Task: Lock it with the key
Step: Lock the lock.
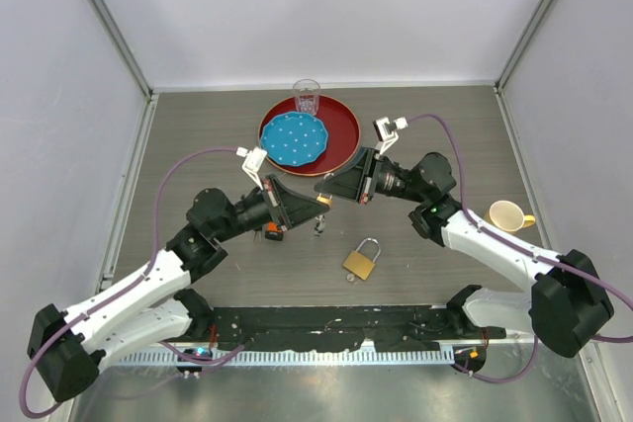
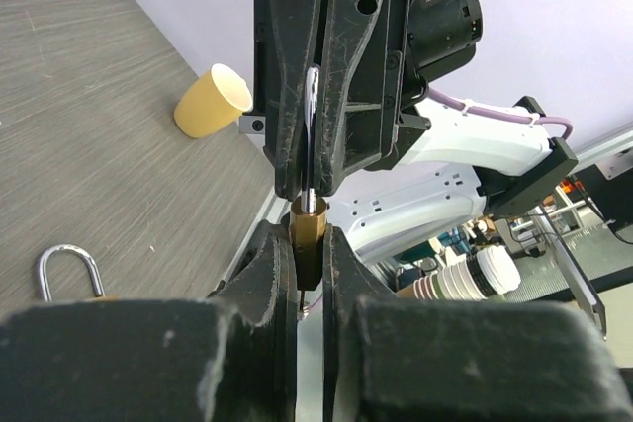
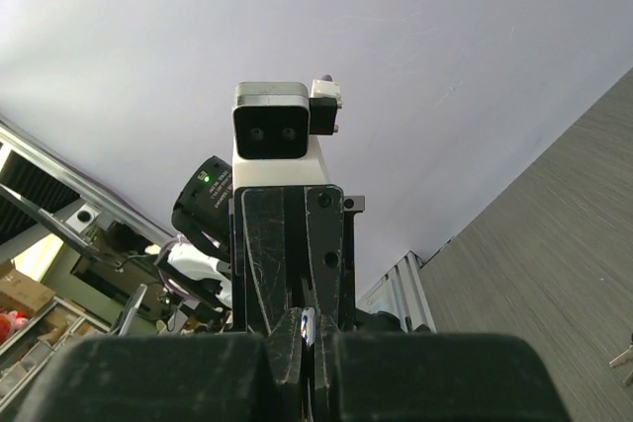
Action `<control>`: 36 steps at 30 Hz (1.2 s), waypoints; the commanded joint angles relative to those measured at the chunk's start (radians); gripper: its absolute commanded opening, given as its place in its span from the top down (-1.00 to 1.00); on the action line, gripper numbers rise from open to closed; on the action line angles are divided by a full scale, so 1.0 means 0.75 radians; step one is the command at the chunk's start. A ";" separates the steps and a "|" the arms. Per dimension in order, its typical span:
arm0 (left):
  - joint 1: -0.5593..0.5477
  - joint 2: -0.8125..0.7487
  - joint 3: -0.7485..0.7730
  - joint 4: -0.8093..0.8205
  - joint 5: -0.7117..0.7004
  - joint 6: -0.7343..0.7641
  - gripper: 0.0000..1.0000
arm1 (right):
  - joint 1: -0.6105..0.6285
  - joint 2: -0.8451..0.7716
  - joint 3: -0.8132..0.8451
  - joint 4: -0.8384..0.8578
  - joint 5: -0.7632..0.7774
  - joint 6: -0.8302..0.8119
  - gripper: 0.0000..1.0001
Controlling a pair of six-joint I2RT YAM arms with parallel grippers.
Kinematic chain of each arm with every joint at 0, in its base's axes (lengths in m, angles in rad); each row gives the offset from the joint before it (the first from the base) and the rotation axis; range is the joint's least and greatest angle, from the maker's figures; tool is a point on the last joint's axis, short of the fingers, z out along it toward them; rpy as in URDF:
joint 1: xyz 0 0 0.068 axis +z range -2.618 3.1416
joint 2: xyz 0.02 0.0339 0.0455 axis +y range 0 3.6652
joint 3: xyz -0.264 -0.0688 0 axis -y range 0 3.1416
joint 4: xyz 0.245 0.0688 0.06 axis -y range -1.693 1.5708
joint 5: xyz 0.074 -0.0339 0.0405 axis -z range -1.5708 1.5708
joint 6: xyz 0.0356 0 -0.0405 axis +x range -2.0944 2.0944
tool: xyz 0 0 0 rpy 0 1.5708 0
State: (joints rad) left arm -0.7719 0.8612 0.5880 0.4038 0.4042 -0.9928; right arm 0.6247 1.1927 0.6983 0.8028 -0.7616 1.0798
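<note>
Above the table's middle, my left gripper (image 1: 318,203) is shut on a small brass lock body (image 2: 307,236). The lock's silver shackle (image 2: 311,135) sticks out toward my right gripper (image 1: 332,195), which is shut on it, so the two grippers meet tip to tip. In the right wrist view only the shackle's shiny end (image 3: 308,326) shows between the fingers. A small silver key (image 1: 318,227) dangles beneath the held lock. A second brass padlock (image 1: 361,262) lies flat on the table in front, its shackle (image 2: 69,266) raised.
A red tray (image 1: 343,131) at the back holds a blue plate (image 1: 293,138); a clear glass (image 1: 307,96) stands at its far rim. A yellow cup (image 1: 506,214) stands upright at the right. White walls enclose the table.
</note>
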 commanded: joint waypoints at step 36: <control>-0.014 -0.224 0.055 -0.569 -0.205 0.532 -0.77 | 0.012 -0.024 0.173 -0.373 0.214 -0.055 0.97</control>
State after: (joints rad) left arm -0.7723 0.6430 0.5903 -0.0582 0.2279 -0.6445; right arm 0.6292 1.1847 0.7708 0.5079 -0.6292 1.0279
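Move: The small padlock's body is still between the left fingers, with its key and ring hanging roughly 4 cm below and 1 cm back. The right hand already has the shackle, the padlock's body some 3 cm straight below it. From the left hand, the large padlock lies on the table about 9 cm right, 3 cm back and 28 cm down; the orange lock 12 cm left, 3 cm ahead, equally low. Left lets go of the small padlock, backs 6 cm left, then sinks; right carries it 3 cm forward. ##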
